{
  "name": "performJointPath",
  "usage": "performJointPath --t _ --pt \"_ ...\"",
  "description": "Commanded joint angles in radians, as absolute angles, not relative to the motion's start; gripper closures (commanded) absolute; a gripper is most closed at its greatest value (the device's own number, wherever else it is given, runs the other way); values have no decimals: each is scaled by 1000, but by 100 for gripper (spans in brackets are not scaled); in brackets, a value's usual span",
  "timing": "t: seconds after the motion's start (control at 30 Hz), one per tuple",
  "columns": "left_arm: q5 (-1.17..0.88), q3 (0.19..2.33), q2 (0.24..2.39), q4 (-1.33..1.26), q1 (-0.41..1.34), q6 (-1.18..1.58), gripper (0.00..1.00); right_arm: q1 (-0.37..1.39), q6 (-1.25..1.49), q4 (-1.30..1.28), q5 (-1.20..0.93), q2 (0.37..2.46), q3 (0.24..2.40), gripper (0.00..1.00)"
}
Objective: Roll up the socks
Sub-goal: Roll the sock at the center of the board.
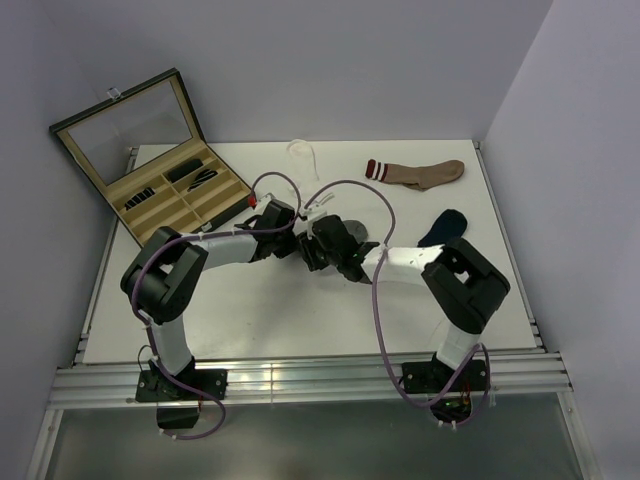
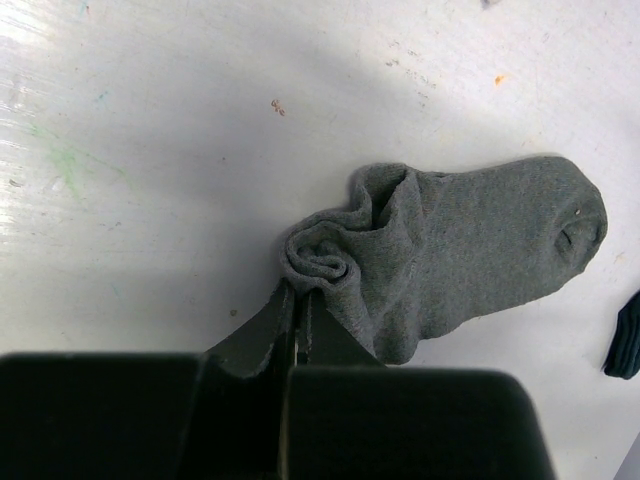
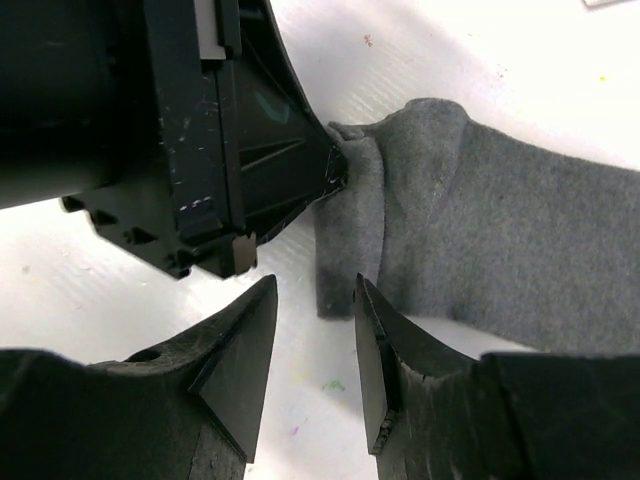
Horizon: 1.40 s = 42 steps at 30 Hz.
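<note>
A dark grey sock (image 1: 352, 232) (image 2: 480, 250) (image 3: 500, 240) lies flat mid-table, its cuff end curled into a small partial roll. My left gripper (image 1: 298, 243) (image 2: 300, 293) is shut on that rolled cuff edge. My right gripper (image 1: 322, 252) (image 3: 312, 295) stands open just in front of the sock's folded edge. Its right finger (image 3: 375, 330) is beside the fabric and nothing is between the fingers. The left gripper (image 3: 335, 175) shows there too, pinching the cuff. A navy sock (image 1: 445, 225) (image 2: 625, 340) lies to the right. A white sock (image 1: 303, 153) lies at the back.
A brown sock with red stripes (image 1: 415, 172) lies at the back right. An open case with a glass lid (image 1: 150, 180) sits at the back left corner, partly over the table's edge. Both arms' cables loop above the middle of the table.
</note>
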State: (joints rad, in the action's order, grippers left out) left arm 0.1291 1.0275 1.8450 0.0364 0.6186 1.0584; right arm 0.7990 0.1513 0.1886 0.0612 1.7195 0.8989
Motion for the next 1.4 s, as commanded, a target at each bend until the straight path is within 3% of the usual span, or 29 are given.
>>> performJointPath --t 0.0,0.33,0.43,0.47,0.57,0.67,0.7,0.83,1.03,1.37 --pt "150 1038 1847 133 624 1022 100 813 95 230 100 1764 926 56" --pt "140 1031 1839 133 623 1034 100 821 110 173 84 1856 953 63" --pt "129 1026 1836 126 623 1045 100 822 121 134 103 1879 977 75" --pt "127 1019 1826 123 623 1052 100 821 127 123 106 1885 985 86" --pt "133 983 1778 106 618 1069 91 812 155 74 89 1891 1009 100" --pt "181 930 1706 80 617 1095 75 781 210 31 8 1873 1017 100" --pt "189 916 1689 62 614 1103 63 760 228 32 -36 1864 1005 100" --pt "203 848 1611 16 609 1143 36 669 409 128 -330 1829 921 100" --pt "167 781 1569 -98 611 1157 24 534 627 360 -616 1867 822 100" --pt "103 770 1611 -172 623 1134 25 407 1020 840 -851 2048 715 97"
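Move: The gray sock's rolled end is about 2 cm ahead of the half-open right hand, 2 cm to its left and 4 cm below. Its flat toe lies roughly 6 cm ahead of that hand and 10 cm to its right, and the white sock about 21 cm ahead and 2 cm left. The left hand is already pinching the rolled end, whose middle is some 2 cm back, 2 cm right and 1 cm below. The sock's rolled end changes hands: the right hand sinks about 3 cm onto it and closes on its near edge while the left still holds. Then the left fingers open and back off up, back and left, some 5 cm in all, as the right keeps its pinch, rolls its wrist about 50 degrees, left side rising, and shifts roughly 3 cm right towards the toe. ##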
